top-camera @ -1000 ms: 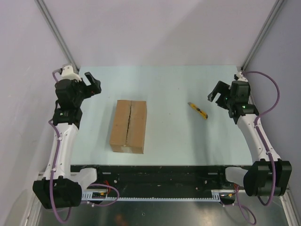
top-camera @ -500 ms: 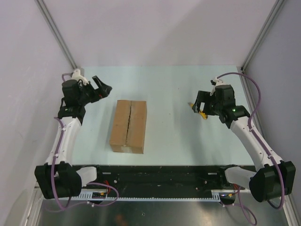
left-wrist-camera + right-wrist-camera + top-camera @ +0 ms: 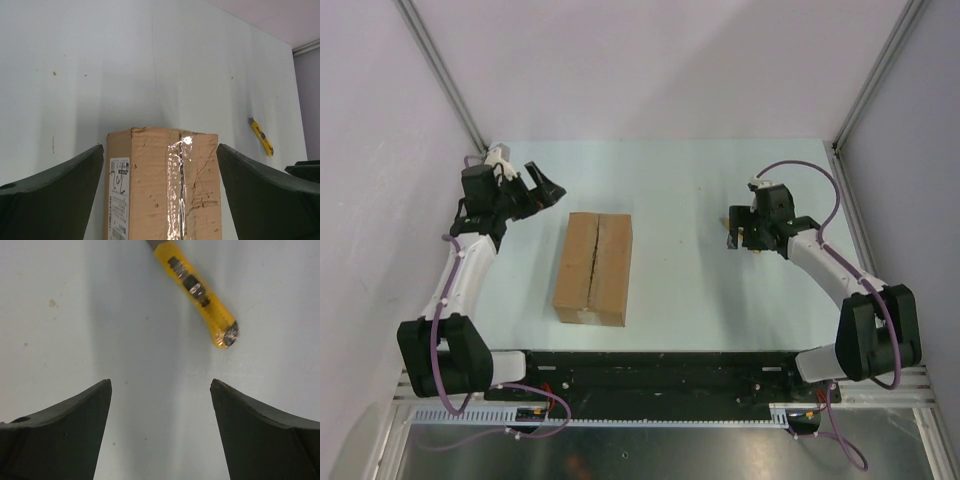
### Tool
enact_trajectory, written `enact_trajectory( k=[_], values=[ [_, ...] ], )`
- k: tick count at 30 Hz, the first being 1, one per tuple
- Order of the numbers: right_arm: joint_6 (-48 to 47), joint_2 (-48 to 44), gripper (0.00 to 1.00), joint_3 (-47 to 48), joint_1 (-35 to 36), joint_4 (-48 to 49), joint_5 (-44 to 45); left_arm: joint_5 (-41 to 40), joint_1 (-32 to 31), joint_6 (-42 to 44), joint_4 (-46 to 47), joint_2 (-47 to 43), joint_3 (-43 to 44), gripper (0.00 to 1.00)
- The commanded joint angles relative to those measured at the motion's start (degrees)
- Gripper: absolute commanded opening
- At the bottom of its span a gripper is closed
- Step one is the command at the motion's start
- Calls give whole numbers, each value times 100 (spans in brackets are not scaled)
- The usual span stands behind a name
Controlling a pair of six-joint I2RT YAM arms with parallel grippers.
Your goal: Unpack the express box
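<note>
The express box (image 3: pixel 595 268), a brown carton with a taped centre seam, lies shut on the table left of centre. In the left wrist view the express box (image 3: pixel 162 187) shows a white label (image 3: pixel 119 200) on its left side. My left gripper (image 3: pixel 546 190) hovers open off the box's far left corner, apart from it; the box appears between the fingers of my left gripper (image 3: pixel 160 146). My right gripper (image 3: pixel 734 228) stands open over the yellow utility knife (image 3: pixel 197 290). The knife lies just ahead of my right gripper (image 3: pixel 160 381) and nothing is between its fingers.
The utility knife (image 3: pixel 262 136) also shows at the right of the left wrist view. The pale table (image 3: pixel 680 180) is walled at the back and both sides, with metal rails (image 3: pixel 440 70) in the corners. The arm bases sit along the near edge.
My right arm swung left and down over the knife, hiding most of it from above. My left gripper moved right, toward the box's far end. The box has not moved.
</note>
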Motion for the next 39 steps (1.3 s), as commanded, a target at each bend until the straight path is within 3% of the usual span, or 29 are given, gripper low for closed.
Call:
enact_trajectory(
  k=[1,5,10,17,24,28,34,39],
  values=[
    [-572,207,85,129,-208,668,439,327,-5,-176,124,143,464,100],
    [-880,778,84,121,-533,1125,343,442,4,-291,132,248,421,100],
    [-722,1377,81,340,-955,1363,-940,591,-5,-168,132,301,544,100],
    [-784,1974,81,507,-894,1548,-1003,609,-5,-97,132,442,623,100],
    [-828,2511,72,885,-552,1143,-30,486,4,-1,132,460,597,100],
    [-942,2616,64,920,-297,1056,403,486,-5,-9,124,468,588,100],
    [-741,2704,36,947,-182,774,614,556,-5,-71,124,468,561,100],
    [-661,2906,18,938,-174,633,605,670,-13,-159,132,389,526,100]
  ],
)
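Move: The yellow knife lies on the table about 9 cm ahead of the open right hand, a centimetre or so to its right and some 10 cm below, its blade pointing ahead-left and its handle end nearest. The taped box stands well off, roughly 35 cm to the right hand's left and about level with it fore and aft, its middle some 5 cm lower. From the left hand the knife is about 41 cm to the right, 4 cm ahead and 21 cm below. Down and forward goes the right hand onto the knife, sinking about 9 cm and reaching some 7 cm out, swinging 4 cm to the right at first and then back left by 3 cm. Low over the table its fingers close from nearly wide open until both tips pinch the sides of the yellow handle, behind its middle, while the wrist rolls slightly, left side down. ##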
